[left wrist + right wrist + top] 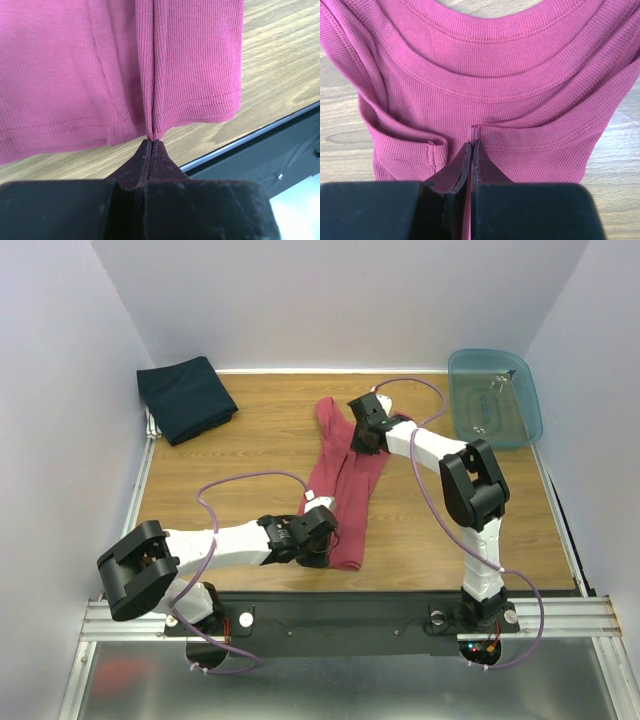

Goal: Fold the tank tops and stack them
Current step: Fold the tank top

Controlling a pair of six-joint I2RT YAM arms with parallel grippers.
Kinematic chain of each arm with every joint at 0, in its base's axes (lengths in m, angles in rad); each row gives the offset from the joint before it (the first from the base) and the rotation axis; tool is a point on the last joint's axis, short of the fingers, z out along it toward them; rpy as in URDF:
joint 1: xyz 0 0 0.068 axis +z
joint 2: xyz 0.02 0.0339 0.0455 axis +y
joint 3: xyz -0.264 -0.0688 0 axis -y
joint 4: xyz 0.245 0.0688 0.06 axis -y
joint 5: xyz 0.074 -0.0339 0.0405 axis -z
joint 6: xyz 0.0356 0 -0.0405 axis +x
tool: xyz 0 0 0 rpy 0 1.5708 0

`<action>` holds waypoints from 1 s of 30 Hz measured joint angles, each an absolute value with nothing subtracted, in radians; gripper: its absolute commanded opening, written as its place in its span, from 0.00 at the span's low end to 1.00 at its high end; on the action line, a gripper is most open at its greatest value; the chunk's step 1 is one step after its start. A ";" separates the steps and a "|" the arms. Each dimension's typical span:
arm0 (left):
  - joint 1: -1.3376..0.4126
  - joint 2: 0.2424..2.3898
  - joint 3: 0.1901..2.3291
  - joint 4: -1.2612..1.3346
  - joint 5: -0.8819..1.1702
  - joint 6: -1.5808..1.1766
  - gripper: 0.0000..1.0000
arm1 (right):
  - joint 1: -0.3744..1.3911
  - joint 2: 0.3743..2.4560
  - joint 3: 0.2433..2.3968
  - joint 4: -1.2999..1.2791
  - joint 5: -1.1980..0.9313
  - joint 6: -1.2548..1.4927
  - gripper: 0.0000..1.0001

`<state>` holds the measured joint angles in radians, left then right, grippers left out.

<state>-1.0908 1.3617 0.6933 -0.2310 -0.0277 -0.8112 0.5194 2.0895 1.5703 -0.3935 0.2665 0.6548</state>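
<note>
A maroon tank top (340, 480) lies stretched lengthwise in the middle of the table, straps at the far end. My left gripper (322, 530) is shut on its near hem, and the left wrist view shows the ribbed hem (155, 127) pinched between the closed fingertips (151, 142). My right gripper (362, 432) is shut on the far, neckline end; in the right wrist view the closed tips (471, 146) pinch the bound edge of the cloth (485, 100). A navy tank top (186, 398) sits folded at the far left corner.
A translucent blue plastic tub (495, 397) stands at the far right. White walls close in the table on three sides. A metal rail (340, 615) runs along the near edge by the arm bases.
</note>
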 measured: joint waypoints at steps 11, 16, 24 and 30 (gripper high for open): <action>-1.084 1.349 0.684 -0.257 -0.038 -0.810 0.00 | 0.538 2.121 1.579 -0.393 0.274 0.654 0.05; -1.084 1.349 0.685 -0.271 -0.040 -0.800 0.20 | 0.538 2.125 1.579 -0.393 0.273 0.650 0.24; -1.084 1.328 0.765 -0.389 -0.058 -0.773 0.35 | 0.538 2.119 1.583 -0.391 0.262 0.627 0.61; -1.071 1.231 0.850 -0.441 -0.068 -0.765 0.35 | 0.539 2.017 1.554 -0.389 0.245 0.605 0.65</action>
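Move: Both hands still hold the tank top's right edge. For the left hand, the spot for it beside the left panel on the hem is about 2 cm left and 1 cm below; the right hem corner lies some 8 cm right, level fore and aft, and the table's front edge about 8 cm back. The right hand's spot beside the left panel is about 1 cm left and 2 cm below; the left strap is roughly 10 cm ahead and 6 left, the right strap about 9 ahead and 10 right. Carry the pinched edge the last 1 to 1.5 cm left with both grippers, sinking the right one about 1.5 cm and the left one slightly, to lay it next to the left panel. Then open both, the right clearly wider, let go of the cloth and lift straight away, the left some 7 cm with a little forward, the right about 4.5 cm. ##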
